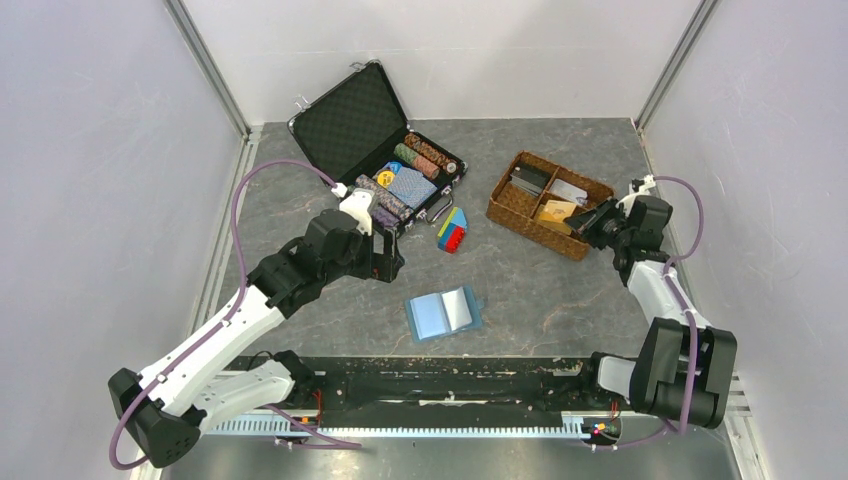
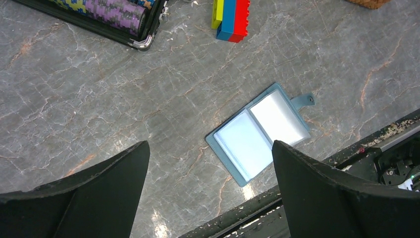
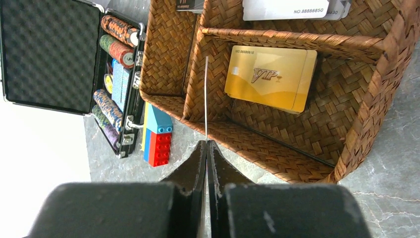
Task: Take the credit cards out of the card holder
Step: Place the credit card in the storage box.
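Observation:
The light-blue card holder (image 1: pixel 444 313) lies open and flat on the table near the front edge; in the left wrist view the card holder (image 2: pixel 260 133) shows pale, glossy inner pockets. My left gripper (image 1: pixel 386 262) (image 2: pixel 210 145) hangs open above the table, up and left of it, holding nothing. My right gripper (image 1: pixel 592 222) (image 3: pixel 206 142) is shut on a thin credit card (image 3: pixel 206 94), seen edge-on, over the brown wicker tray (image 3: pixel 376 99). An orange-yellow credit card (image 3: pixel 271 77) (image 1: pixel 557 211) lies in the tray's near compartment, and pale cards (image 3: pixel 285 7) lie in the far one.
An open black chip case (image 1: pixel 350 120) with poker chips and a blue-patterned card deck (image 1: pixel 412 186) stands at the back left. A coloured toy-brick block (image 1: pixel 452 230) (image 2: pixel 233 17) (image 3: pixel 158 136) sits between the case and the wicker tray (image 1: pixel 510 215). White walls enclose the table.

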You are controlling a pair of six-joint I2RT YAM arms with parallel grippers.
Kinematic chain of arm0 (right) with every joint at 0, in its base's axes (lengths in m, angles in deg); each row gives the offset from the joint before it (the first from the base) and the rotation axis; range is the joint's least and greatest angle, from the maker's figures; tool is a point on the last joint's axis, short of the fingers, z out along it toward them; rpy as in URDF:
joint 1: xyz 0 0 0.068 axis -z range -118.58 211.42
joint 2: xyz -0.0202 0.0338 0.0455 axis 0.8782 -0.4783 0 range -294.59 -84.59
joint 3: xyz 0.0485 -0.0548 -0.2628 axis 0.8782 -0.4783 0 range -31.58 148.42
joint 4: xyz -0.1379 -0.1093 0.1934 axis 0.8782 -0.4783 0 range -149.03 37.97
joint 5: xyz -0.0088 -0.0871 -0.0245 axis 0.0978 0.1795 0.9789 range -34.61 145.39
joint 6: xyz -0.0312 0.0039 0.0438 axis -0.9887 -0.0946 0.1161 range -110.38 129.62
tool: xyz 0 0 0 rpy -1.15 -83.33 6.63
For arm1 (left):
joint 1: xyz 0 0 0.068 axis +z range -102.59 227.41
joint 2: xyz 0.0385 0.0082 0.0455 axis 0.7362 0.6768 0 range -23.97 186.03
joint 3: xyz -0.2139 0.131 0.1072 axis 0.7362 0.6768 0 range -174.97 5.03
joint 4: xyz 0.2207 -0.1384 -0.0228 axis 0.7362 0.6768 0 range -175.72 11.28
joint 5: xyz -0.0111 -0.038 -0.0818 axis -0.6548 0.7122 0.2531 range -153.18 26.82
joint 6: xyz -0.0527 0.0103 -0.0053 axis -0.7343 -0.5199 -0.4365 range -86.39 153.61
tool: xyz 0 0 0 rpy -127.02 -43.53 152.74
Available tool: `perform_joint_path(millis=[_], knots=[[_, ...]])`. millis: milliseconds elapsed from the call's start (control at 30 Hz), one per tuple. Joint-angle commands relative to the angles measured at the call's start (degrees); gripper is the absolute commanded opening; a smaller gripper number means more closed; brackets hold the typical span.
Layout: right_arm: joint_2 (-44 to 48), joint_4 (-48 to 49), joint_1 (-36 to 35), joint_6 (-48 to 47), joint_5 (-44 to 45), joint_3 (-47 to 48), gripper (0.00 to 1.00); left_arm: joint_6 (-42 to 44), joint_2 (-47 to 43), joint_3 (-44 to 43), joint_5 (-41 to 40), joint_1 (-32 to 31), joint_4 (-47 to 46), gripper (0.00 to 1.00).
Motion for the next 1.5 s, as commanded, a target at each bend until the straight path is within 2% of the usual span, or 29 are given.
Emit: perform_joint_path(millis=[0,467,1233,1467], knots=[[-2.02,4.53,0.69,1.57,-0.47,2.44,0.00,3.77,-0.52,-0.12,-1.17,-0.04,0.15,1.00],[-8.54,10.02,0.68,5.46,-2.29,2.35,0.00,3.85,-1.13,-0.17,-1.98,-0.05,0.66,1.00],[-16.70,10.79,0.68,4.89,-2.73,4.99,0.00,4.31,-1.39,-0.16,-2.29,0.00,0.93,1.00],[-17.83,9.85,0.68,4.63,-2.15,4.99,0.07,4.34,-1.11,-0.25,-2.60,-0.04,1.02,1.00]])
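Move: The right hand, still pinching a card, has the gold card stack in the storage box some 6 cm ahead, 1 cm left and 10 cm below. From that hand the silver cards lie about 11 cm ahead and 2 cm right, the toy bricks 4 cm ahead and 21 cm left, both some 10 cm lower. From the left hand the stack is roughly 17 cm ahead, 33 cm right and 17 cm down. The right hand sinks about 5 cm and reaches 3 cm forward, lowering its pinched card into the gold-card compartment. ##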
